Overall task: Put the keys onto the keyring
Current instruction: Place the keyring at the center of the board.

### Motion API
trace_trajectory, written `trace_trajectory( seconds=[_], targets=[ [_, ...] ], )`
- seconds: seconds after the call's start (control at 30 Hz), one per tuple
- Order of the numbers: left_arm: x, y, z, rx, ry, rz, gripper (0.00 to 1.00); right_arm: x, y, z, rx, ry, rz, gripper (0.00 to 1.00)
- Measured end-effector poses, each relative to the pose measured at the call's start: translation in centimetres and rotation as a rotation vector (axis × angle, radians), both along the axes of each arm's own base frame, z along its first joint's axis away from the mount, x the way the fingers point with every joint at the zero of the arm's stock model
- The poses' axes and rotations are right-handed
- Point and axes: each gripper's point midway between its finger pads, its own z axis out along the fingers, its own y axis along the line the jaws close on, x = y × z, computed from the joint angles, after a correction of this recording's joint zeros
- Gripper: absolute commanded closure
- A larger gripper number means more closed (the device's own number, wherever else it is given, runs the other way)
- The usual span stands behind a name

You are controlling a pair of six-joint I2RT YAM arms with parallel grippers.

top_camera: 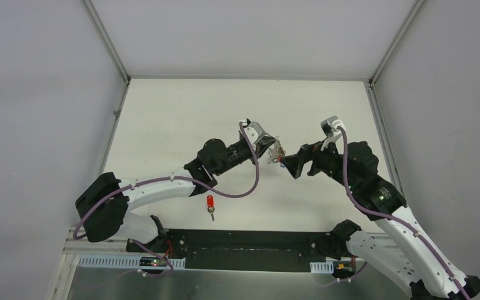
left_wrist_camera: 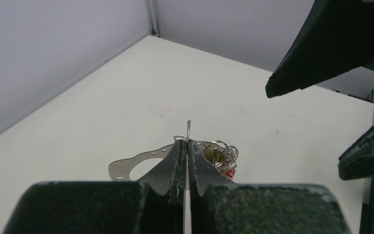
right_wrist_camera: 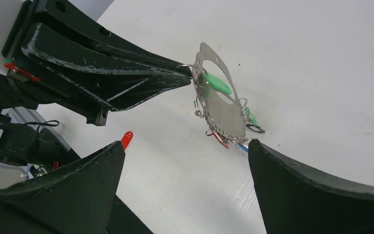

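My left gripper (top_camera: pixel 271 152) (left_wrist_camera: pixel 187 144) is shut on the edge of the keyring (left_wrist_camera: pixel 126 166) (right_wrist_camera: pixel 219 109), a thin flat grey metal loop with small holes, and holds it above the table. Small wire rings and keys hang from it: a green-headed key (right_wrist_camera: pixel 217 84), another green one (right_wrist_camera: pixel 251 117) and a red one (right_wrist_camera: pixel 220 139). A loose red-headed key (top_camera: pixel 210 202) (right_wrist_camera: pixel 126 139) lies flat on the table near the front edge. My right gripper (top_camera: pixel 289 162) (right_wrist_camera: pixel 186 145) stands wide open just right of the keyring, with nothing between its fingers (left_wrist_camera: pixel 316 58).
The white table (top_camera: pixel 162 137) is walled by grey panels at the left, back and right. A black mounting strip (top_camera: pixel 244 250) with both arm bases runs along the near edge. Purple cables (top_camera: pixel 250 184) loop off both arms.
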Motion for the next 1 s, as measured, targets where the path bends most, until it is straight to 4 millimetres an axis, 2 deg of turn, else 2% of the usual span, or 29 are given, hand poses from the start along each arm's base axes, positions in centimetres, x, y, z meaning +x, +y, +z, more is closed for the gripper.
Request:
trace_trajectory(
  seconds=[0.1, 0.27, 0.33, 0.67, 0.9, 1.0],
  targets=[
    [-0.3, 0.6, -2.0, -0.023, 0.041, -0.001, 1.0, 0.2, 0.2, -0.8, -0.015, 0.031, -0.001, 0.0],
    [-1.5, 1.6, -8.3, 0.018, 0.161, -0.009, 1.0, 0.4, 0.5, -2.0, -0.041, 0.075, 0.008, 0.0],
    [-2.1, 1.9, -9.7, 0.015, 0.19, -0.025, 1.0, 0.4, 0.7, -2.3, -0.047, 0.087, 0.016, 0.0],
    [-5.6, 3.8, -14.7, 0.036, 0.366, -0.097, 1.0, 0.0, 1.2, -2.6, -0.044, 0.108, 0.049, 0.0],
    [-7.6, 5.7, -16.3, 0.028, 0.479, -0.094, 1.0, -0.1, 1.6, -3.0, -0.038, 0.133, 0.062, 0.0],
    [-8.4, 6.1, -17.0, 0.036, 0.523, -0.097, 0.94, 0.1, 1.8, -3.6, -0.046, 0.161, 0.06, 0.0]
  ],
)
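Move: Below the left hand, which already pinches the keyring by a small ring, the centre patch of the board where the keyring is to go lies about 25 cm down, 3 cm back and 3 cm to the left. The loose red-tagged key lies some 13 cm back and 19 cm left, also on the board; the open right gripper stands roughly 8 cm right and 7 cm back at much the same height. From the right hand, that centre patch is about 12 cm left, 3 cm ahead and 25 cm below. Sinking fast at first and then more slowly, the left hand lowers the keyring some 17 cm towards the centre of the board, drawing back about 9 cm and left 6 or so while its fingers tip down by 30 degrees. It keeps its pinch. The right hand, wide open, sinks 3 to 4 cm beside the keyring and drifts slightly left. ##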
